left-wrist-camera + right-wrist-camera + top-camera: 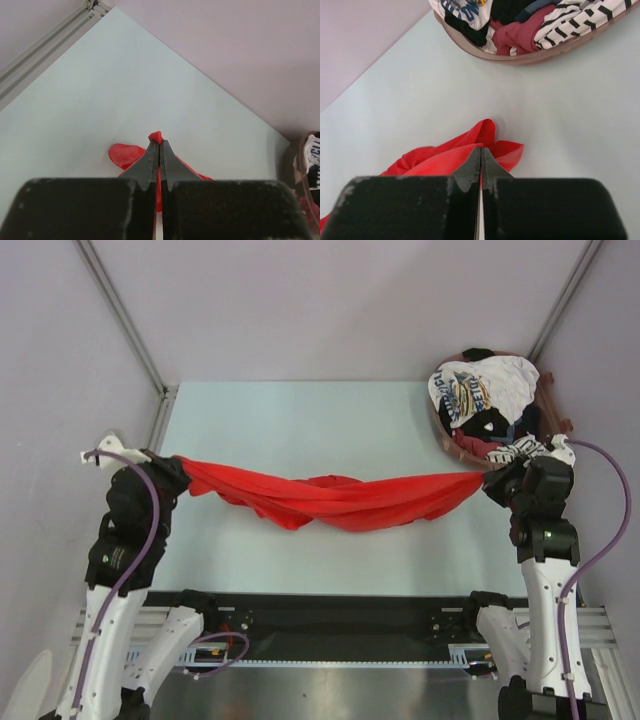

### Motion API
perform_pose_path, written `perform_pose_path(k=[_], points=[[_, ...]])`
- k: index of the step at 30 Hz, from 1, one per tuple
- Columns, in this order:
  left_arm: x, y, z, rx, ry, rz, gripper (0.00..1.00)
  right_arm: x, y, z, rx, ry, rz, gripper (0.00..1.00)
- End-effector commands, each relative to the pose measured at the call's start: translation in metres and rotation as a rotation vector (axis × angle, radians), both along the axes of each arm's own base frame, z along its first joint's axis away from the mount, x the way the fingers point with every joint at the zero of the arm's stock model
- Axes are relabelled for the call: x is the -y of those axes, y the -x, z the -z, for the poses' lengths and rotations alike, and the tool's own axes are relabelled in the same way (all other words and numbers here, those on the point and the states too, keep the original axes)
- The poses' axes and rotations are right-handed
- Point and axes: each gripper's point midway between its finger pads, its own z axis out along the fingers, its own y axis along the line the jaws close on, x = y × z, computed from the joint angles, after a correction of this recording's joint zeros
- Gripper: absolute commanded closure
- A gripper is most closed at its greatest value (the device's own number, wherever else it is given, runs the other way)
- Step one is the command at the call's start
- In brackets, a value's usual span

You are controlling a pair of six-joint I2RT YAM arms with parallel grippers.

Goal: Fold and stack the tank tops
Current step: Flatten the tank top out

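Note:
A bright red tank top [330, 498] hangs stretched between my two grippers, sagging in the middle above the pale table [300, 420]. My left gripper [178, 468] is shut on its left end; in the left wrist view a red tuft [156, 136] pokes out past the left gripper [159, 144]. My right gripper [487, 480] is shut on the right end; in the right wrist view red cloth [445, 157] bunches around the right gripper [481, 150]. More tank tops, a white printed one [480, 390], a striped one [580, 22] and dark ones, lie heaped in a basket [445, 435].
The brown basket [520, 59] stands at the back right corner, just beyond my right gripper. Grey walls with metal frame bars [120, 310] enclose the table. A black rail [330, 615] runs along the near edge between the arm bases.

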Motion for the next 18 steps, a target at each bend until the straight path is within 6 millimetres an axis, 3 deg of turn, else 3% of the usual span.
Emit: perform_pose_path(k=[1,3,4,5,6,7,9,12,15,18], points=[[-0.009,-0.024,-0.024,0.052,-0.015,-0.034,1.0,0.009,-0.016,-0.02,0.051,-0.001,0.051,1.0],[-0.021,-0.045,-0.018,0.019,0.001,-0.076,1.0,0.016,-0.028,-0.018,0.041,0.001,0.08,1.0],[-0.016,-0.055,-0.023,0.034,0.025,-0.036,1.0,0.018,-0.033,-0.019,0.041,-0.001,0.091,1.0],[-0.017,-0.065,-0.019,0.022,0.055,-0.031,1.0,0.022,-0.037,-0.016,0.03,0.002,0.106,1.0],[-0.033,-0.078,-0.005,-0.023,0.082,-0.066,1.0,0.025,-0.043,-0.013,0.02,0.001,0.117,1.0],[-0.028,-0.087,0.0,-0.032,0.123,-0.012,1.0,0.028,-0.046,-0.012,0.017,-0.001,0.124,1.0],[-0.045,-0.097,0.013,-0.055,0.169,-0.036,1.0,0.045,-0.05,-0.007,0.008,-0.014,0.167,1.0],[-0.054,-0.108,0.01,-0.051,0.146,-0.033,1.0,0.059,-0.055,-0.015,0.036,-0.063,0.168,1.0],[-0.046,-0.118,0.004,-0.066,0.133,0.035,1.0,0.057,-0.063,-0.016,0.034,-0.079,0.141,1.0],[-0.043,-0.116,-0.006,-0.046,0.119,0.057,1.0,0.051,-0.068,-0.016,0.034,-0.1,0.104,1.0]])
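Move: Both grippers already pinch an end of the red tank top, strung between them. Its sagging middle lies about 28 cm to the left gripper's right, 2 cm ahead and 21 cm below; from the right gripper, about 32 cm left, level fore and aft, 13 cm lower. The clear table beyond lies some 24 cm ahead, 22 cm right and 32 cm below the left gripper, and 22 cm ahead, 38 cm left and 23 cm below the right. The clothes bin is 24 cm ahead of the right gripper, 11 cm right, 16 cm lower. Swing the left gripper forward about 11 cm over the table, drawing it outward to the left and sinking roughly 5 cm, fingers tipping down some 10 degrees. Together with it, take the right gripper about 5 cm forward towards the bin and as far out to the right, dipping slightly and yawing clockwise. Keep both pinches shut, so the tank top's upper edge is pulled out between them. ##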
